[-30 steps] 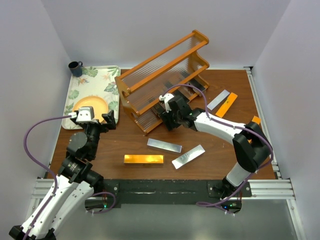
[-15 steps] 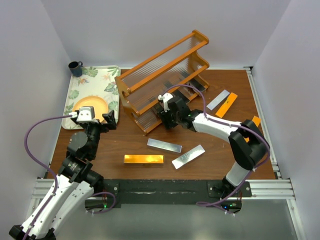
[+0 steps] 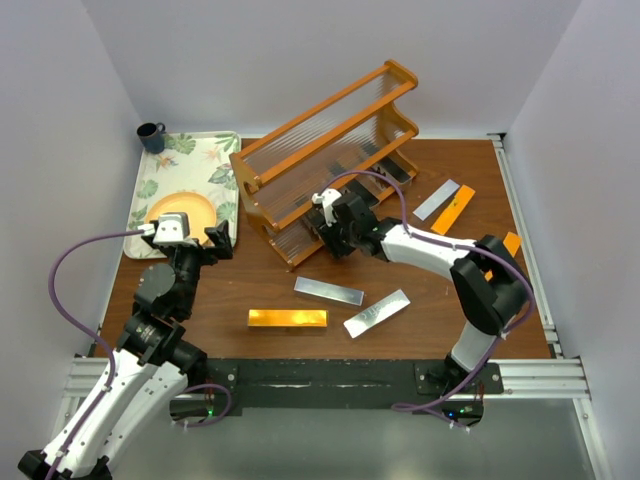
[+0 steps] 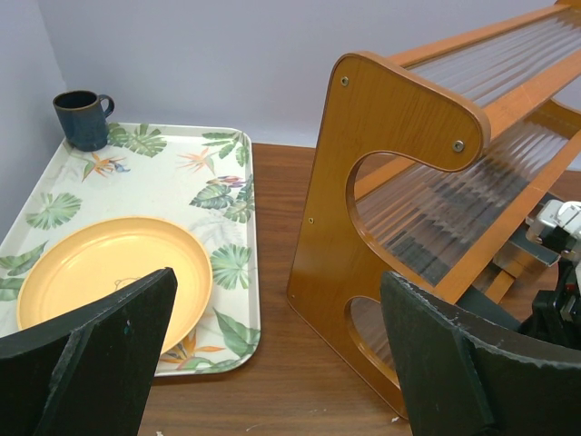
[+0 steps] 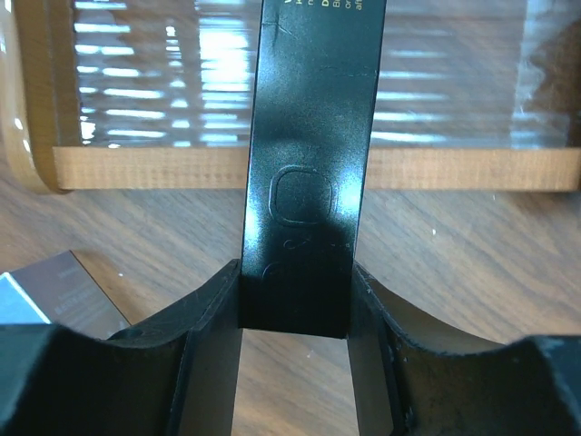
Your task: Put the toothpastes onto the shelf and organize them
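Observation:
The shelf (image 3: 330, 130) is an orange-brown stepped rack standing at an angle on the back of the table. My right gripper (image 3: 331, 233) is at its lowest tier. In the right wrist view the gripper (image 5: 295, 304) is shut on the near end of a dark grey toothpaste (image 5: 309, 163), which reaches over the shelf's front rail (image 5: 136, 168). Loose toothpastes lie on the table: two silver (image 3: 328, 290) (image 3: 377, 313), an orange-gold one (image 3: 288, 318), and a silver and orange pair (image 3: 443, 205) at the right. My left gripper (image 3: 195, 240) hangs open by the tray, holding nothing (image 4: 277, 363).
A floral tray (image 4: 182, 173) at the back left carries a yellow plate (image 4: 109, 263) and a dark mug (image 4: 83, 118). The shelf's rounded end panel (image 4: 363, 182) stands just right of the tray. Another orange carton (image 3: 511, 241) lies at the table's right edge.
The right gripper's fingers have closed onto the dark grey toothpaste, and the gripper has crept slightly left along the shelf's lowest tier. The left arm has not moved.

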You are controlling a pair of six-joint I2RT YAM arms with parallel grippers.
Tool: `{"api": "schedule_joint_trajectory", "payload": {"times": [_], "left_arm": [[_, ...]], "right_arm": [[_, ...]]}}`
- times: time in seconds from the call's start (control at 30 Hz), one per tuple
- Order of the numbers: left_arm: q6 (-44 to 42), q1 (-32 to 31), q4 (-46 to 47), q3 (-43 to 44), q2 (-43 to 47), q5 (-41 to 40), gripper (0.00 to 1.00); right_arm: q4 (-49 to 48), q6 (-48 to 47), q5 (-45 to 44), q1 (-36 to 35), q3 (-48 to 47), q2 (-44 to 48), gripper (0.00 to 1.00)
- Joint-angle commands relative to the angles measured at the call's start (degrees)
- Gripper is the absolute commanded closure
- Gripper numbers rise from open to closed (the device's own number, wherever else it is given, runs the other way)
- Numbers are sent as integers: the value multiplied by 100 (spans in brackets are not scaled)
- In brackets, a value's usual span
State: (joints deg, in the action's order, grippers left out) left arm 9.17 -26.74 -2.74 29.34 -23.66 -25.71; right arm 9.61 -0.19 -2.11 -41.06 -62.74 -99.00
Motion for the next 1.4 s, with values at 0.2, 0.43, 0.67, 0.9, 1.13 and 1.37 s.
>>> {"api": "schedule_joint_trajectory", "payload": {"times": [0.2, 0.43, 0.67, 0.9, 1.13, 1.37], "left_arm": [[-126, 20, 90, -25, -42, 66, 0], [-135, 20, 107, -25, -51, 93, 0], [-143, 29, 116, -25, -68, 119, 0], [-143, 20, 107, -34, -69, 146, 0], [-143, 29, 107, -43, -77, 163, 0], [-143, 20, 107, -34, -51, 181, 0]], "right_arm": [[437, -280, 202, -25, -871, -286, 66], [472, -228, 202, -34, -1012, -445, 63], [376, -157, 202, -34, -1065, -489, 57], [358, -96, 264, -25, -1109, -524, 51], [226, -34, 264, -34, -1074, -541, 46], [305, -43, 360, -34, -942, -200, 26]]}}
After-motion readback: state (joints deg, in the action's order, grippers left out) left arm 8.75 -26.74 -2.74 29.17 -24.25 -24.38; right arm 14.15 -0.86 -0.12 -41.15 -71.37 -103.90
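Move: The right hand grips the near end of the black toothpaste box, whose middle lies about 6 cm ahead of it and 4 cm to its left, over the front rail of the lowest shelf. The nearest shelved box lies some 11 cm ahead and 5 cm right; a silver box lies on the table about 12 cm back, level sideways. From the left hand, the held box is roughly 13 cm ahead, 25 cm right and 20 cm below. Left and forward, about 2.5 cm in all and rising slightly, the right hand slides the toothpaste box it still grips further over the front rail into the lowest shelf. Most of the travel comes early; then it eases almost to a stop, and the fingers open and come free of both sides of the box. ##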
